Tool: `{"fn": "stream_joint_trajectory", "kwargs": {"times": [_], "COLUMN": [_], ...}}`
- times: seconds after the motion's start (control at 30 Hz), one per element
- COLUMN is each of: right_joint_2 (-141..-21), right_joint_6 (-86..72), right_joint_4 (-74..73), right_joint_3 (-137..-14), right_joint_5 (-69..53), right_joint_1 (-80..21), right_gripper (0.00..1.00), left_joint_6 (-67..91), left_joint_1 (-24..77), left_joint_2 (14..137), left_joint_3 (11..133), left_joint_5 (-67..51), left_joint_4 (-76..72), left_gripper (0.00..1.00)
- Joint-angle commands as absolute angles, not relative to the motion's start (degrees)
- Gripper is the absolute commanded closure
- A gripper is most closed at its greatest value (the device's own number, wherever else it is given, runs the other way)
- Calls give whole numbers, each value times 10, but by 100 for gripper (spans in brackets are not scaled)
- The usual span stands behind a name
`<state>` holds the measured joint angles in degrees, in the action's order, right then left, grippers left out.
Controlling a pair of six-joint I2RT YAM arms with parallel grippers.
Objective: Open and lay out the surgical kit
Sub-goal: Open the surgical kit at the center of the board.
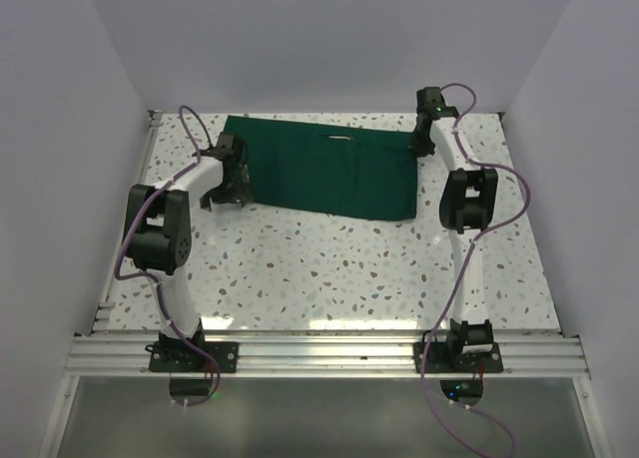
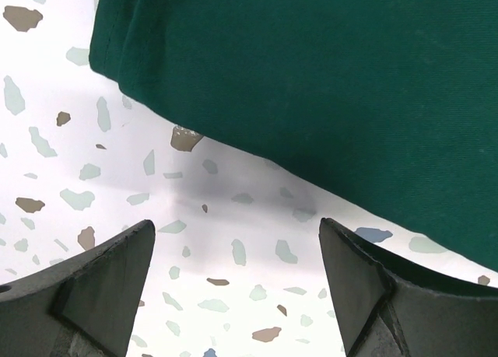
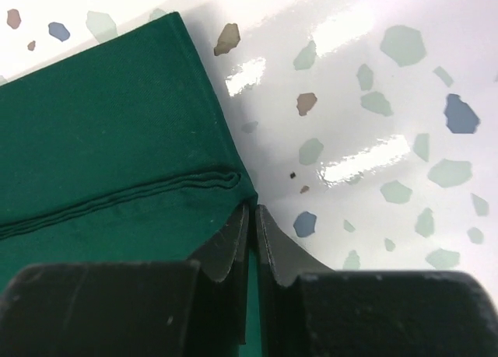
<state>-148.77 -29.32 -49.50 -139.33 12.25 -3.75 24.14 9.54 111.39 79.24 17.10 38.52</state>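
The surgical kit shows as a dark green cloth [image 1: 319, 174], spread flat as a long rectangle across the back of the table. A thin pale sliver [image 1: 339, 139] lies on it near its far edge. My left gripper [image 1: 238, 174] is at the cloth's left end. In the left wrist view it [image 2: 233, 232] stands open over bare table, with the cloth's folded edge [image 2: 311, 77] just ahead. My right gripper [image 1: 419, 144] is at the cloth's right end. In the right wrist view it [image 3: 253, 209] is shut on the cloth's [image 3: 101, 131] edge, green fabric pinched between the jaws.
The speckled white tabletop [image 1: 329, 268] runs from the cloth to the aluminium rail [image 1: 319, 353] that carries both arm bases. White walls close in the left, back and right sides.
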Motion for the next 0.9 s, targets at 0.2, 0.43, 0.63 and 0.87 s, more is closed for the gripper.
{"fn": "stream_joint_trajectory", "kwargs": {"times": [0.2, 0.43, 0.63, 0.87], "right_joint_2": [-1398, -1397, -1409, -1447], "right_joint_6": [-258, -258, -258, -266], "right_joint_4": [-522, -536, -526, -510], "right_joint_3": [-1398, -1383, -1364, -1385], "right_joint_5": [171, 166, 164, 154], "right_joint_1": [-33, -33, -33, -33], "right_gripper": [82, 68, 64, 66], "left_joint_6": [227, 220, 211, 209], "left_joint_1": [97, 96, 95, 95], "left_joint_2": [1089, 1082, 1065, 1055], "left_joint_3": [776, 766, 753, 737], "left_joint_5": [158, 155, 157, 159], "left_joint_4": [361, 352, 351, 352], "left_gripper": [10, 10, 10, 10]}}
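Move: The right fingertips are already almost shut at the kit's right edge, where a fold ridge ends, barely above the board. The kit's far right corner is about 6 cm straight ahead, its near right corner some 23 cm back and 3 cm left, and the pale slit roughly 22 cm left and 4 cm ahead. That fold end is some 51 cm right of the left hand, 19 cm ahead and slightly below. Straight up first, the right hand comes free of the kit's right edge, rising about 5 cm with a drift to the right while its fingers part to about a third open. It then sinks some 2 cm and eases back along the edge, stopping above it. The left hand, wide open, draws slightly back from the kit. ##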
